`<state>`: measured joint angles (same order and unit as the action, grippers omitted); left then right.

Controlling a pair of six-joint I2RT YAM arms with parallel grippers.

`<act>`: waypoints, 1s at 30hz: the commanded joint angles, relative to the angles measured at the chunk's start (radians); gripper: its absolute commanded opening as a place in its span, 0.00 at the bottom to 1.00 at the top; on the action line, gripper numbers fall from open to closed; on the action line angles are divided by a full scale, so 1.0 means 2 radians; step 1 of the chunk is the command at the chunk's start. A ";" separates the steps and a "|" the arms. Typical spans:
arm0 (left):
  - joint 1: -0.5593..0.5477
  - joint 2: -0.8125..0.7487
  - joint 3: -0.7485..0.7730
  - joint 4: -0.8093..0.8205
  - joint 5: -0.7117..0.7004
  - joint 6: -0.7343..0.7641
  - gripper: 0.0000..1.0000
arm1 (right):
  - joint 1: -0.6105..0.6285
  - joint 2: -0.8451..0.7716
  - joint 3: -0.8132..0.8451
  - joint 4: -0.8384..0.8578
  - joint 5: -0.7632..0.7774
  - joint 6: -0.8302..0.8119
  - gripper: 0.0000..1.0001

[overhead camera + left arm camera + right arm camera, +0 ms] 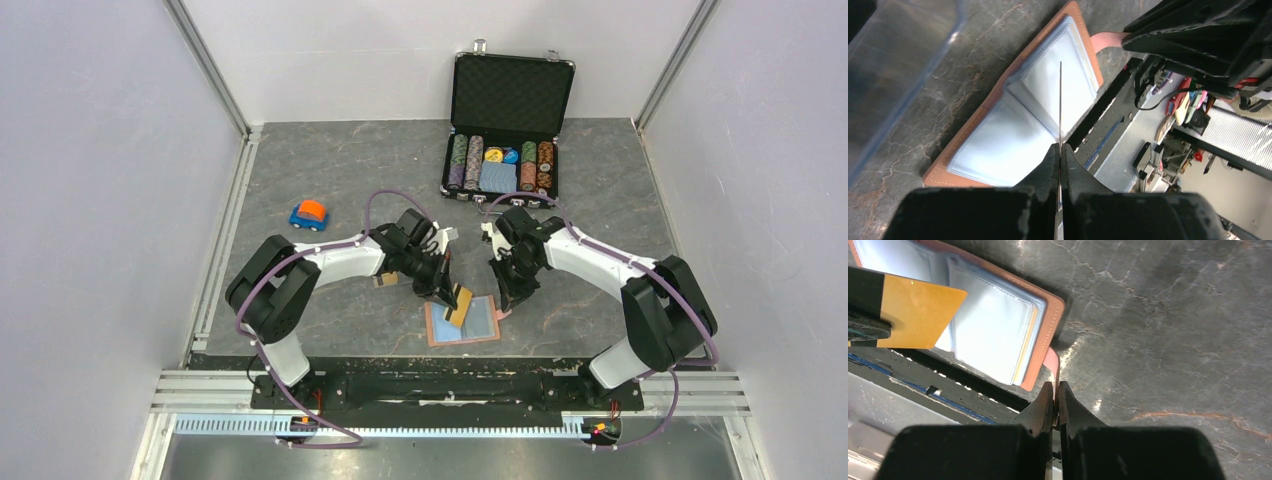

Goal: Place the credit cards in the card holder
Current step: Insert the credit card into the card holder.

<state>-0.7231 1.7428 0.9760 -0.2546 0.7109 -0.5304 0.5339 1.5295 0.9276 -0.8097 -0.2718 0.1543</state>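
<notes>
The tan card holder [484,331] lies open on the table, its clear sleeves [1013,130] facing up. My left gripper [447,292] is shut on a gold credit card [461,306], held just above the open sleeves. That card shows edge-on in the left wrist view [1060,100] and flat in the right wrist view [918,315]. My right gripper [1055,385] is shut on the holder's pink-brown snap tab [1052,362] at the holder's right edge [1045,335]. In the top view the right gripper [512,303] stands beside the holder's right side.
An open black poker-chip case [505,130] stands at the back right. A blue and orange toy car [309,214] sits at the left. A clear plastic box [893,65] lies left of the holder. The table's near edge and rail [450,385] run just below the holder.
</notes>
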 commanded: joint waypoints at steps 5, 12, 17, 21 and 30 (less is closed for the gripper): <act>0.001 -0.032 -0.048 0.080 -0.043 -0.088 0.02 | -0.028 -0.016 -0.018 0.017 0.009 0.004 0.00; 0.001 -0.039 -0.059 0.109 -0.052 -0.123 0.02 | -0.046 -0.044 -0.062 0.031 -0.008 0.015 0.00; 0.000 -0.036 -0.072 0.155 -0.052 -0.160 0.02 | -0.052 -0.067 -0.091 0.045 -0.021 0.026 0.00; -0.004 -0.036 -0.078 0.162 -0.052 -0.168 0.02 | -0.053 -0.078 -0.102 0.054 -0.027 0.028 0.07; -0.030 -0.037 -0.094 0.176 -0.064 -0.184 0.02 | -0.057 -0.111 -0.115 0.066 -0.027 0.034 0.49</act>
<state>-0.7605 1.7012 0.8009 0.0441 0.6022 -0.8459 0.4278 1.3605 0.7113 -0.7086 -0.3176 0.2150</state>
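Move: Below the left hand, which keeps the gold card between its fingers, the open card holder has its middle about 3 cm to the right, 4 cm back and 5 cm down. The gold card in the clear tray is some 16 cm left and 5 cm ahead of that hand. Already pinching the strap, the right hand has the holder's middle 10 cm to its left and 2 cm back, about 2 cm lower; the held card is 10 cm left and 1 cm ahead. Lowering the card about 2 cm towards the holder and slightly left, the left hand then eases right and forward, rises a little, and finally draws back and sinks, turning some 15 degrees counter-clockwise with its pinch kept. After a short push forward, the right hand drags the strap about 3 cm back and right while sinking, turns clockwise, then opens halfway to release it. ##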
